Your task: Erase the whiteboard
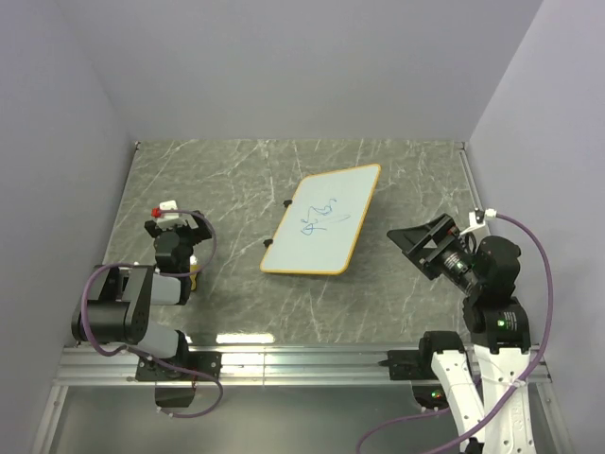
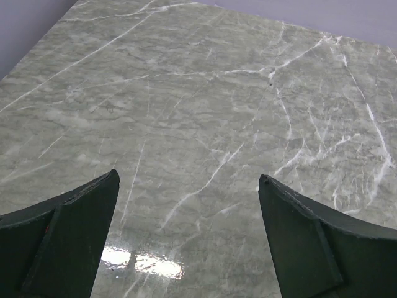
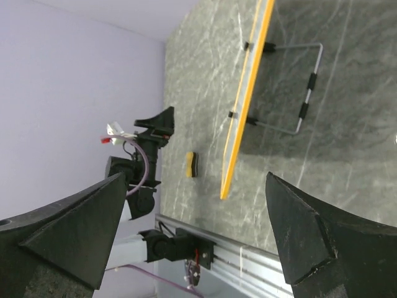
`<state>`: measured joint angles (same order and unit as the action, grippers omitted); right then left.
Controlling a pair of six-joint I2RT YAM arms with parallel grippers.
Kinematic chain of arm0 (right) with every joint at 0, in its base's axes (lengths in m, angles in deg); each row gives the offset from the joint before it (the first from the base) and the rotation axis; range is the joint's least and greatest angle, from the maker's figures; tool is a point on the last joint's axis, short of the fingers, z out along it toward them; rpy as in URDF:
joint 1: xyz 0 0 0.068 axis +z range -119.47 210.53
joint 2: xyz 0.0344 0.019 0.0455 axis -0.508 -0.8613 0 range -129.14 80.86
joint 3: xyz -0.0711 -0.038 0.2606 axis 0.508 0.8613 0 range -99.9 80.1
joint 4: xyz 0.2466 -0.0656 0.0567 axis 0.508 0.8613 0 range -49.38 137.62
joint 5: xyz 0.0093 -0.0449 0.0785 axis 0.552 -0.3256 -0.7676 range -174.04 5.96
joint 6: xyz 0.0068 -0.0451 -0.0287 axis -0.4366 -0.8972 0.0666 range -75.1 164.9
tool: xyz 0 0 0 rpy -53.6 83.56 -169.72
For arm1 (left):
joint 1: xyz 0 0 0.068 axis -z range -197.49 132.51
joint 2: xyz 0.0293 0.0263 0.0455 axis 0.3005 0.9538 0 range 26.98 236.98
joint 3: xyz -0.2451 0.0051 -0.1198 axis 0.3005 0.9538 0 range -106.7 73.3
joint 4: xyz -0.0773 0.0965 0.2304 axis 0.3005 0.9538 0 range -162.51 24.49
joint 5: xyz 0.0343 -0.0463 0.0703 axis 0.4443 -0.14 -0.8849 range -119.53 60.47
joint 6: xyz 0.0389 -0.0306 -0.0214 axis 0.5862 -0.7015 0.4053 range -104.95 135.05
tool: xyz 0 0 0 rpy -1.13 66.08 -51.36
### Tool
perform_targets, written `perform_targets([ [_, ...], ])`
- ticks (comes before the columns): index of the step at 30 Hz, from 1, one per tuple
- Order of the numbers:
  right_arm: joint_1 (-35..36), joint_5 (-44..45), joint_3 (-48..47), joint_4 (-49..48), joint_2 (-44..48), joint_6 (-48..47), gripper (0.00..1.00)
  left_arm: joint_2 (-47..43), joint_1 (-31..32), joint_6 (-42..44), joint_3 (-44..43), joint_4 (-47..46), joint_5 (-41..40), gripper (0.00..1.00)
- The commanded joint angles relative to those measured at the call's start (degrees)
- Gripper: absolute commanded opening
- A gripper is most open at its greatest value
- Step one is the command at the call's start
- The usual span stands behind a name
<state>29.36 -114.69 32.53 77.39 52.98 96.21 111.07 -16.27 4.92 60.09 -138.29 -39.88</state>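
Observation:
The whiteboard (image 1: 326, 222), white with an orange rim, sits mid-table with blue scribbles (image 1: 321, 219) on its face. The right wrist view shows the whiteboard (image 3: 243, 99) edge-on, propped aslant on a wire stand (image 3: 301, 87). My left gripper (image 1: 178, 221) stands open to the board's left, and in its own view that left gripper (image 2: 189, 177) has only bare marble between the fingers. My right gripper (image 1: 418, 232) is open off the board's right edge, apart from it. Seen from its wrist, the right gripper (image 3: 195, 177) holds nothing.
A small yellow and black eraser block (image 3: 193, 164) lies on the table near the left arm; from above the eraser (image 1: 194, 276) is partly hidden by that arm. A metal rail (image 1: 302, 364) runs along the near edge. Walls close in the table on three sides.

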Motion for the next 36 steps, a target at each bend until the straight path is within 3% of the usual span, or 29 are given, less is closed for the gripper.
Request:
perform_targets([
  [1,-0.2,0.4,-3.2,4.5,-1.2,-1.6,1.00,-0.2,-0.2,0.6,-1.2,-3.4,1.0,1.00],
  [3,-0.1,1.2,-3.7,7.9,-3.3,-0.9,1.00,-0.9,-0.2,1.5,-1.2,-3.9,1.6,1.00],
  [6,-0.1,0.9,-4.5,12.4,-6.7,-2.4,1.00,-10.8,0.4,3.5,-11.6,25.6,10.3,0.99],
  [7,-0.1,1.0,-5.2,13.4,-7.4,-3.3,1.00,-12.8,0.5,2.5,-22.4,38.4,10.5,0.99],
  [8,-0.1,1.1,-5.5,14.5,-8.1,-4.5,1.00,-13.9,0.5,-0.4,-25.9,50.9,8.4,0.99],
  [9,-0.1,1.3,-5.6,14.5,-8.2,-4.8,1.00,-14.6,0.3,-11.7,-28.8,55.4,4.6,0.99],
  [10,-0.1,1.2,-5.3,13.9,-8.0,-5.0,1.00,-15.1,0.3,-17.2,-35.0,60.8,-0.1,0.99],
  [11,-0.1,0.9,-4.8,11.9,-7.0,-4.7,1.00,-15.4,-0.2,-19.8,-38.5,72.6,-4.2,0.99],
  [12,-0.1,0.5,-3.7,10.6,-6.3,-4.3,1.00,-15.7,-0.6,-19.8,-41.8,76.0,-2.9,0.99],
  [13,-0.1,-0.5,-3.1,9.2,-5.5,-3.8,1.00,-16.8,-0.5,-19.0,-46.9,78.1,-2.3,1.00],
  [18,-0.1,-2.2,-0.2,5.2,-2.1,0.8,1.00,-28.4,4.6,-17.0,-53.6,72.1,-6.4,0.99],
  [20,-0.1,-2.9,1.0,4.4,-0.9,1.7,1.00,-30.7,4.2,-26.2,-48.4,72.7,-12.2,0.99],
  [21,-0.1,-3.1,2.2,3.8,-0.3,2.1,1.00,-30.5,2.7,-37.8,-45.7,74.3,-9.7,0.99],
  [22,-0.1,-3.4,2.9,3.1,0.2,3.4,1.00,-29.7,0.0,-36.6,-42.4,74.7,-0.6,0.99],
  [23,-0.1,-4.1,3.5,1.6,1.1,4.1,1.00,-27.0,-1.0,-35.7,-43.2,78.0,2.1,0.93],
  [25,-0.1,-4.6,3.8,1.8,1.7,4.2,1.00,-25.1,-0.6,-34.0,-46.6,88.3,-3.2,0.75],
  [26,-0.1,-4.5,3.4,3.5,2.0,3.7,1.00,-23.0,-0.2,-33.3,-47.6,91.7,-6.1,0.73],
  [28,-0.1,-3.9,2.5,5.1,2.5,2.6,1.00,-19.3,-0.2,-30.4,-52.4,100.3,-10.7,0.76],
  [30,-0.1,-3.3,2.3,6.2,3.1,1.0,1.00,-12.4,-0.2,-27.4,-55.3,111.9,-9.7,0.87],
  [32,-0.1,-3.5,2.2,7.1,3.3,0.3,1.00,-9.0,0.3,-27.8,-54.8,118.9,-9.1,0.77],
  [36,-0.1,-5.6,1.9,8.0,2.7,-1.2,1.00,-14.8,1.4,-24.5,-46.0,116.2,-4.5,0.81],
])
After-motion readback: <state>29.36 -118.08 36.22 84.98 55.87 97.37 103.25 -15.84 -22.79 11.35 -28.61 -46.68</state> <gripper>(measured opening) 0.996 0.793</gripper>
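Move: The yellow eraser lies behind the left hand, about 10 cm back, some 2 cm to its right and roughly 10 cm below. The whiteboard's middle is about 36 cm to the left hand's right, level with it forward and a little lower; the near clip on the board's left edge is about 21 cm right, 3 cm back and 8 cm below. From the right hand the eraser lies some 47 cm left, 9 cm ahead and 28 cm below. The left hand sweeps up about 32 cm in an arc, first swinging slightly forward and then back, its fingers tipping up on the way, then drops some 28 cm and draws back to finish about 6 cm nearer its base, bringing the eraser into view below its fingers. On the way down the fingers swing round to point steeply down, ending some 45 degrees lower than at first with a 20-degree counter-clockwise turn, and narrow slightly while staying well open and clear of the eraser; the empty right hand sinks about 4 cm, easing back a little, its fingers tipping slightly down. ##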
